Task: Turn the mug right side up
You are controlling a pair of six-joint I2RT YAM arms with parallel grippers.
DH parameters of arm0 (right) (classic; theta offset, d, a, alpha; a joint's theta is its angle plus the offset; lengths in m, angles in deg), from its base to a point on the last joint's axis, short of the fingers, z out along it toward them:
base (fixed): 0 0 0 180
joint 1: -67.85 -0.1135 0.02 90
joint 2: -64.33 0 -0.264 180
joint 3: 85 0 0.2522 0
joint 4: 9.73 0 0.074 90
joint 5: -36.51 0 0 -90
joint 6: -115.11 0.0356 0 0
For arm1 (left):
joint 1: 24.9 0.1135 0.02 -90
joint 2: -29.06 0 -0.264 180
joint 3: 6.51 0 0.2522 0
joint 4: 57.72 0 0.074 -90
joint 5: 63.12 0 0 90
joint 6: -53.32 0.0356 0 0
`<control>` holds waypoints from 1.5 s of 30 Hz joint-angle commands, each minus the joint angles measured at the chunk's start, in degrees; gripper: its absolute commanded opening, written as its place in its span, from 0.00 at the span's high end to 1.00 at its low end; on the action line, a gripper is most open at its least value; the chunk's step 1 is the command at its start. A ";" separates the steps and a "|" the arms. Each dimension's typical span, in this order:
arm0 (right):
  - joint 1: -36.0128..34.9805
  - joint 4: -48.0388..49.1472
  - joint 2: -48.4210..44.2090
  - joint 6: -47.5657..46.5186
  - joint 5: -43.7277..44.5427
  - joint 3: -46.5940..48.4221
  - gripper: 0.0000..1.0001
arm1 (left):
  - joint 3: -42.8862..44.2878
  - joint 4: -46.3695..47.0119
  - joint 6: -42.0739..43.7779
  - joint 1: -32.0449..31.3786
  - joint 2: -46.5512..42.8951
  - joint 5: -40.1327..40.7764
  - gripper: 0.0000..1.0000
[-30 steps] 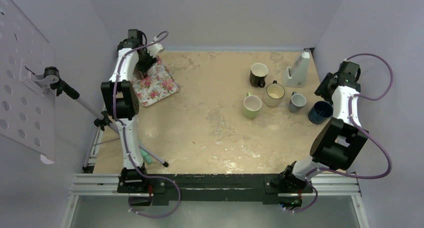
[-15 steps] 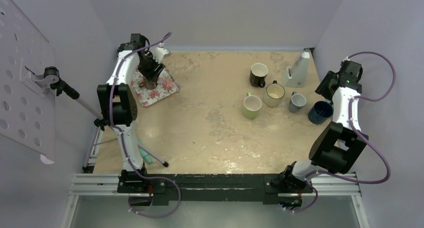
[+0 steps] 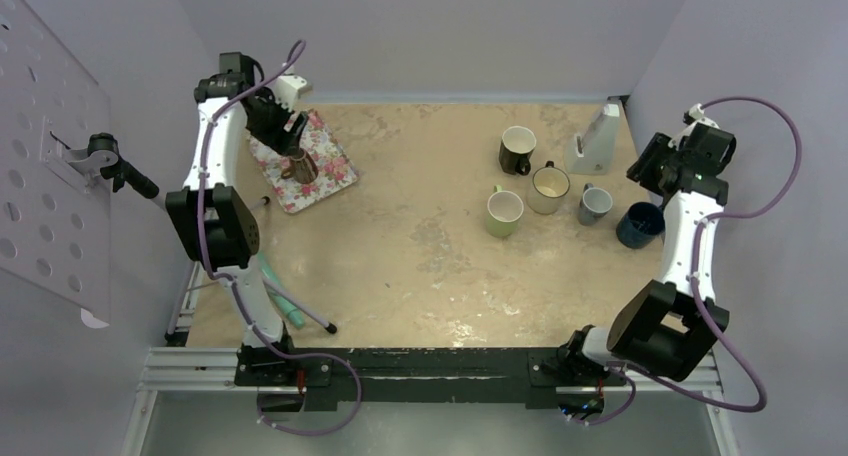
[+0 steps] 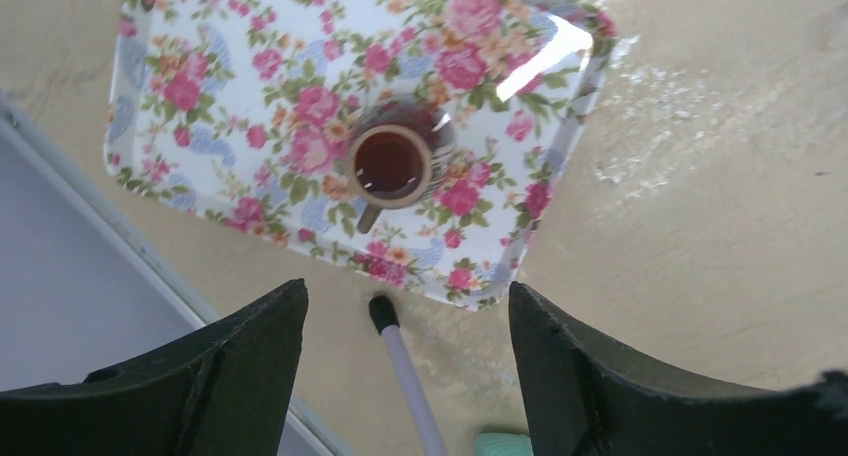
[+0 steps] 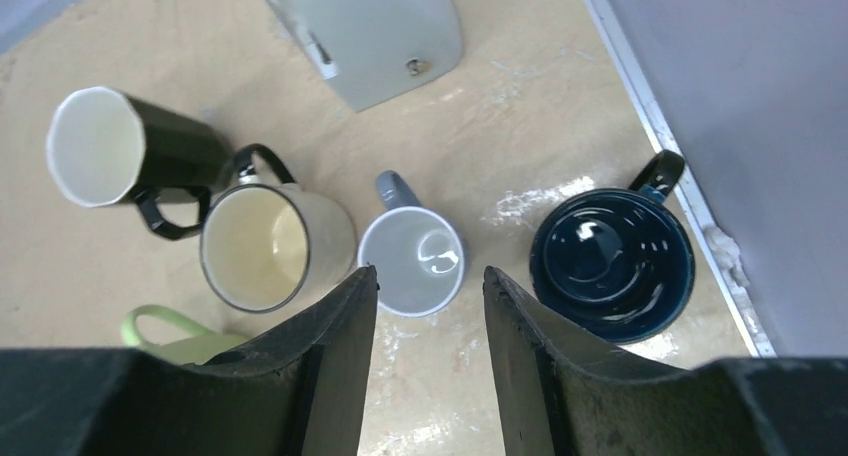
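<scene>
A small brown mug (image 3: 303,166) (image 4: 392,163) stands upside down on the floral tray (image 3: 335,172) (image 4: 200,56), mouth down, with its handle towards the tray's near edge. My left gripper (image 3: 272,121) (image 4: 407,291) hangs above and behind the mug. It is open and apart from the mug, with nothing between its fingers. At the right side, my right gripper (image 3: 655,166) (image 5: 430,274) is open and empty, held over the group of mugs there.
Several upright mugs stand at the right: black (image 3: 517,148) (image 5: 110,146), cream (image 3: 549,188) (image 5: 260,246), green (image 3: 504,213), grey (image 3: 595,204) (image 5: 412,261) and dark blue (image 3: 640,224) (image 5: 612,263). A grey stand (image 3: 595,141) is behind them. A tripod leg (image 4: 415,376) ends beside the tray.
My left gripper has opened, let go of the brown mug and lifted back from it. The mug stays standing on the tray. The right arm has risen a little.
</scene>
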 commanded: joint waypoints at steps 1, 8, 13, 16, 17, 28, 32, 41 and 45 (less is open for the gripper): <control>-1.50 3.49 -3.08 -1.69 -7.06 -0.55 0.52 | 2.54 0.47 1.98 3.61 5.45 4.63 0.26; -7.67 2.97 -4.87 -4.60 -6.05 -0.28 0.51 | 3.87 3.07 9.16 4.83 11.86 11.37 0.36; -10.66 1.90 -4.14 -6.07 -5.48 0.92 0.50 | 1.36 5.41 11.87 2.91 13.22 12.69 0.34; -10.92 1.56 -4.08 -6.42 -6.01 1.56 0.50 | -1.98 8.32 11.38 1.70 11.89 11.42 0.35; -11.01 1.62 -4.21 -6.56 -6.14 1.69 0.50 | -2.84 8.87 10.91 1.64 11.41 10.00 0.37; -11.14 2.37 -4.66 -6.60 -7.01 1.64 0.50 | -14.64 11.63 9.35 0.41 4.60 -0.55 0.47; -11.12 2.35 -4.37 -6.65 -7.14 1.90 0.50 | -16.58 15.99 5.92 0.31 3.70 1.11 0.54; -11.17 2.13 -4.33 -6.74 -7.04 2.13 0.50 | -15.25 16.18 3.30 -0.14 7.38 6.85 0.63; -11.11 2.16 -4.41 -6.67 -6.97 2.39 0.50 | -15.26 16.26 3.85 -0.14 7.87 6.82 0.64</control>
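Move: Below the left hand, about 16 cm down and some 4 cm farther out, the brown mug stands on the tray, about 1 cm to the right. The floral tray's middle lies roughly 7 cm ahead, 1 cm right and 20 cm below the hand; the grey rod's black end lies around 4 cm back, 9 cm left and 18 cm down. From the right hand, the brown mug is some 80 cm left, 14 cm ahead and 19 cm lower. Swinging out to its left by about 8 cm while sinking, the left hand then curves back right and down to the brown mug's near edge, on the handle side, 13 cm lower overall; its fingers narrow from wide open to roughly a third, contact unclear. The right hand moves 8 cm left and slightly up, away from the blue mug, turning some 20 degrees counter-clockwise, then waits. ##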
